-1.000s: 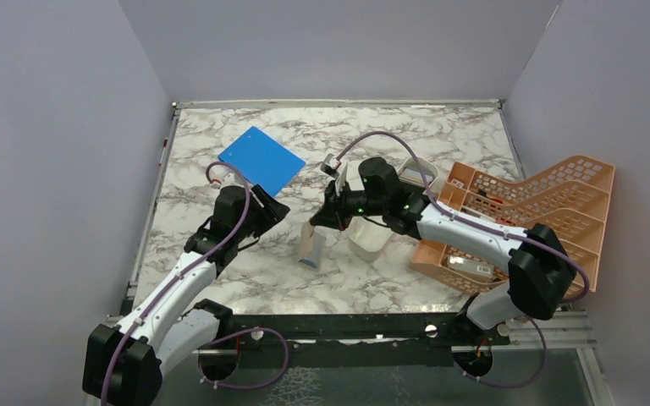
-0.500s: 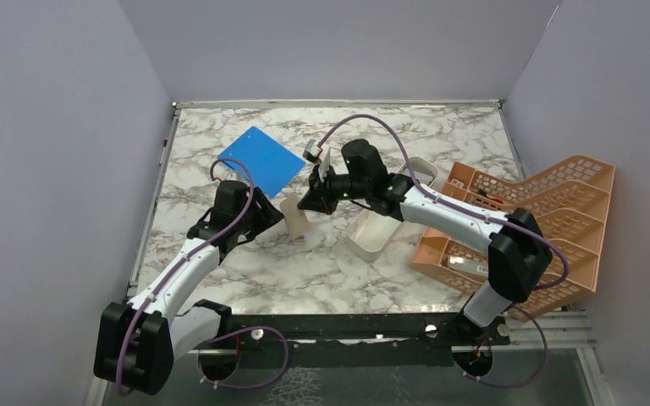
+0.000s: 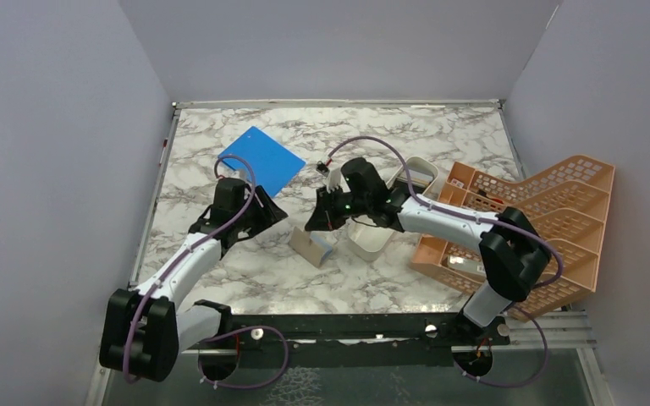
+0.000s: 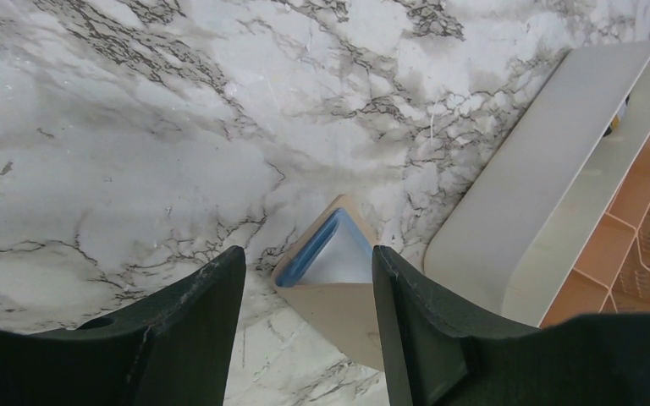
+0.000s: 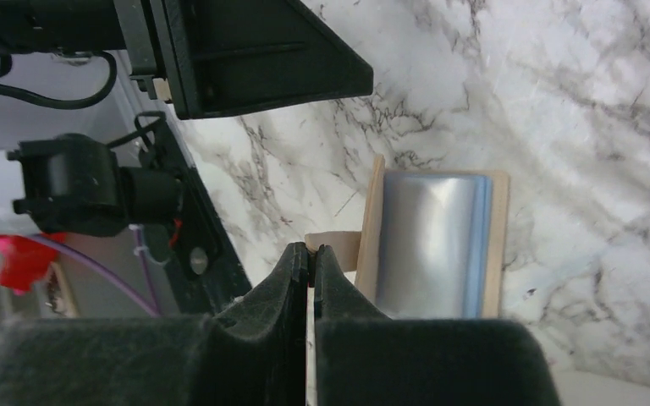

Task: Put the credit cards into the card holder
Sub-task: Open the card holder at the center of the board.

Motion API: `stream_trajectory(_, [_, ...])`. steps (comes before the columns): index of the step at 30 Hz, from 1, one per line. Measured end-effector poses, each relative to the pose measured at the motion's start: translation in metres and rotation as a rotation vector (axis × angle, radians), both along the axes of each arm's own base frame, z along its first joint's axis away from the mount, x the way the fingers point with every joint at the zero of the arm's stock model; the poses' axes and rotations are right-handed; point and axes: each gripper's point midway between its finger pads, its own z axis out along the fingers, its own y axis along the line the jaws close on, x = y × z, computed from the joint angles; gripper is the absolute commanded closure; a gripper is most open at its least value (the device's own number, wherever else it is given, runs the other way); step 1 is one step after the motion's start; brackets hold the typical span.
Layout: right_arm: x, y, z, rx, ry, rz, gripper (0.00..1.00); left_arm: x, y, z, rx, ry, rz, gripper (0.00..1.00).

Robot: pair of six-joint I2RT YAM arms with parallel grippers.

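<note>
The tan card holder stands open on the marble table between my two grippers. A light blue credit card sits in its lower half, and its blue edge shows in the left wrist view. My right gripper is shut on the card holder's upper flap and holds it up; in the right wrist view the right gripper has its jaws pressed together. My left gripper is open and empty just left of the card holder, which shows ahead of the left gripper. The other cards are out of view.
A long white tray lies right of the card holder and shows in the left wrist view. An orange lattice rack stands at the right. A bright blue board lies behind the left gripper.
My right gripper carried the card holder up and left toward the left gripper, then brought it back down and right onto the table. The left arm shifted only slightly.
</note>
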Motion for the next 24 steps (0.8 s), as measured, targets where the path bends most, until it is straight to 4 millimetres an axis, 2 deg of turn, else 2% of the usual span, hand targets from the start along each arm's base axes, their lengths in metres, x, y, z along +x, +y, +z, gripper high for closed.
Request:
stream_trajectory(3, [-0.005, 0.002, -0.006, 0.046, 0.097, -0.089, 0.92, -0.001, -0.004, -0.012, -0.006, 0.042, -0.021, 0.41])
stream_trajectory(9, [-0.016, 0.014, -0.034, 0.070, 0.272, -0.222, 0.70, -0.005, -0.008, -0.037, 0.004, 0.145, -0.051, 0.41])
stream_trajectory(13, [-0.019, 0.025, -0.033, 0.098, 0.297, -0.240, 0.60, -0.005, -0.008, -0.036, 0.010, 0.159, -0.052, 0.41])
stream_trajectory(18, [-0.021, 0.030, -0.028, 0.124, 0.283, -0.231, 0.54, -0.010, 0.000, -0.037, 0.037, 0.182, -0.019, 0.42])
stream_trajectory(24, [-0.037, 0.022, -0.048, 0.087, 0.301, -0.203, 0.45, -0.020, 0.002, -0.020, 0.009, 0.153, 0.015, 0.41])
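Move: The card holder stands part-open almost straight below the shut right fingers, some 10 cm down; its raised flap with the small snap tab is on its back-left side, nearer the fingertips. The white tray lies about 19 cm to the right and 9 cm ahead, the blue board some 23 cm ahead and 12 cm left. From the left hand, the holder is around 7 cm right, 5 cm back and 6 cm below. The right hand brings its fingers around the snap tab of the raised flap without closing on it; whether they touch it can't be seen. It sinks about 5 cm while going back and a little left, rolling some 20 degrees as the shut fingers spread to about half open. The empty, open left hand dips nearly 4 cm, tipping down, then eases back and partly up again. ##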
